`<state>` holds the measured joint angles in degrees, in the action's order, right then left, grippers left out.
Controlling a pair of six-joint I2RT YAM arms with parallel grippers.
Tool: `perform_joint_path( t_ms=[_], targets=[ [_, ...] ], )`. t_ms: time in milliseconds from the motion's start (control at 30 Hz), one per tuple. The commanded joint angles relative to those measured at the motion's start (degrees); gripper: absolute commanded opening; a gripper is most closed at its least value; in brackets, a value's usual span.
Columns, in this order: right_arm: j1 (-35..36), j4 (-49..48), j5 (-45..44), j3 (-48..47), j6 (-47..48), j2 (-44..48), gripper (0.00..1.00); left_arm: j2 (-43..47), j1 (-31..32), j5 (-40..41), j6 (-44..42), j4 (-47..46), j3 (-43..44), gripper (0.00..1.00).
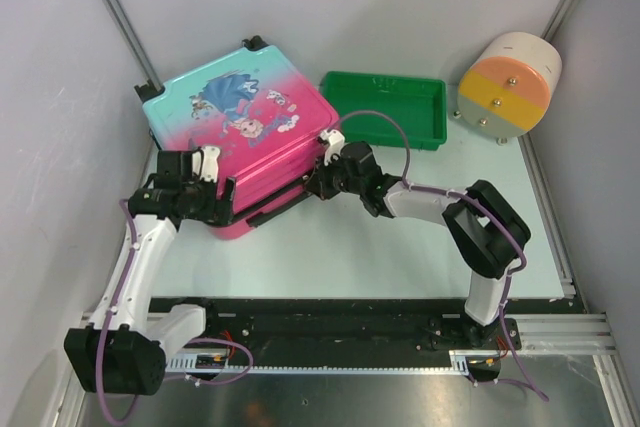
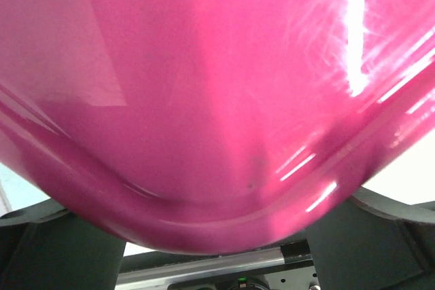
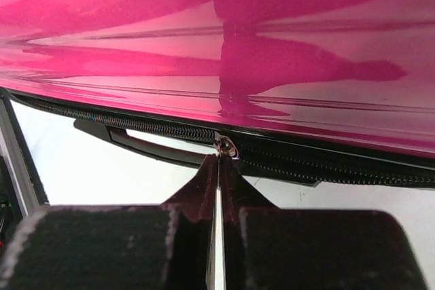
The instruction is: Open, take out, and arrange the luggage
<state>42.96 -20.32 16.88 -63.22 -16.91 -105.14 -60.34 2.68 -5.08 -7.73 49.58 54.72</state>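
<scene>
The luggage (image 1: pixel 240 107) lies flat at the back left, teal fading to pink, with a cartoon print on its lid. Its glossy pink shell fills the left wrist view (image 2: pixel 204 100). My left gripper (image 1: pixel 215 187) is at the near-left corner, open wide with that rounded corner between its dark fingers (image 2: pixel 380 236). My right gripper (image 1: pixel 318 179) is at the near side by the black handle (image 3: pixel 149 144). It is shut on the metal zipper pull (image 3: pixel 224 146) of the black zipper (image 3: pixel 319 164) below the pink shell (image 3: pixel 204 32).
A green plastic tray (image 1: pixel 380 79) sits just right of the luggage. A white-and-orange cylinder (image 1: pixel 510 82) stands at the back right. Grey walls with metal posts close in both sides. Pale table (image 1: pixel 340 257) lies between the luggage and the arm bases.
</scene>
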Motion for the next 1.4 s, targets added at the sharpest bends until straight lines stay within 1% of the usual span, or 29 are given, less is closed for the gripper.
perform_joint_path(
  t_ms=[0, 100, 167, 300, 367, 467, 500, 533, 567, 633, 733, 867, 967, 1033, 1167, 1267, 1300, 1367],
  targets=[
    [1.2, -5.1, 7.7, -4.7, -3.2, 0.9, 0.00, 0.8, 5.9, -25.5, -3.0, -15.2, -2.9, 0.95],
    [3.5, -2.6, 11.4, -4.5, -7.1, 2.3, 0.00, 6.3, 5.9, -27.4, -2.1, -15.3, -4.9, 0.95],
    [5.8, -0.4, 10.7, -4.5, -7.7, 3.0, 0.00, 9.1, 5.9, -27.2, -1.4, -15.4, -6.1, 0.95],
    [8.4, 1.2, 6.5, -4.2, -6.9, 3.1, 0.00, 11.1, 5.9, -21.1, -0.4, -15.3, -5.6, 0.94],
    [8.6, 1.4, 4.8, -4.2, -5.7, 2.9, 0.00, 12.8, 5.8, -19.8, -1.6, -15.2, -5.4, 0.94],
    [7.8, 1.6, 0.8, -4.3, -2.1, 2.7, 0.00, 15.9, 5.9, -20.0, -8.2, -13.0, -4.1, 0.95],
    [6.6, 1.5, -0.2, -4.2, -1.1, 2.5, 0.00, 16.1, 5.9, -19.6, -12.5, -10.4, -2.5, 0.96],
    [5.9, 1.6, -0.6, -4.2, -0.6, 2.2, 0.00, 16.1, 5.9, -19.2, -14.5, -8.6, -1.5, 0.97],
    [5.4, 2.0, -1.4, -4.2, 0.0, 2.0, 0.00, 15.0, 5.9, -16.4, -15.9, -6.8, -0.2, 0.97],
    [3.8, 1.9, -1.5, -4.2, 2.2, 1.5, 0.00, 14.0, 5.2, -12.3, -16.6, -4.1, 2.6, 0.97],
    [2.1, -1.3, -1.3, -4.4, 3.4, 0.6, 0.00, 14.2, 3.0, -12.6, -17.8, -2.8, 4.1, 0.97],
    [1.6, -6.9, -1.7, -4.4, 5.0, -0.5, 0.00, 13.8, 2.8, -14.5, -17.4, -2.8, 4.2, 0.97],
    [2.5, -4.9, -0.2, -4.4, 3.0, 0.5, 0.00, 12.3, 2.7, -12.0, -19.0, -3.0, 2.6, 0.96],
    [3.7, -2.3, 1.4, -4.3, 1.7, 1.3, 0.00, 11.0, 2.7, -12.2, -18.6, -3.3, 1.4, 0.95],
    [7.8, -3.2, 2.6, -2.3, -3.7, 2.9, 0.00, 9.6, 2.7, -15.1, -14.9, -4.9, 0.0, 0.93],
    [11.7, -4.4, 0.9, -2.2, -6.8, 2.9, 0.00, 9.4, 2.7, -16.6, -11.2, -7.4, -1.0, 0.92],
    [13.5, -4.9, -0.9, -2.2, -7.9, 3.0, 0.00, 9.3, 2.7, -17.0, -9.9, -7.7, -1.5, 0.92],
    [15.0, -6.3, -3.2, -2.1, -9.3, 2.7, 0.00, 9.3, 2.7, -17.9, -8.4, -8.8, -1.8, 0.90]
  ],
)
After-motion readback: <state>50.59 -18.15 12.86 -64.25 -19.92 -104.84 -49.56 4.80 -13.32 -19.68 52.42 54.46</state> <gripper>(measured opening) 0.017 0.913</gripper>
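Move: The suitcase's zipper pull is already pinched in my right fingertips; it is headed for the near corner of the suitcase, about 18 cm to their left and 7 cm back. The black side handle's middle lies about 8 cm left, 4 cm back and 4 cm lower than this hand; the green tray is some 16 cm right, 17 cm ahead and 9 cm lower. That near corner sits between my open left fingers, about 2 cm ahead, straight in line and level with the hand. Keeping the zipper pull pinched, my right hand draws it level along the seam above the side handle, back and left towards the near corner: about 4 cm, an ease back of half that, then on again to some 6 cm in all. My left hand, still wide open, backs off the corner and to the right, rising about 5 cm before sinking slightly, and turns some 20 degrees clockwise. ##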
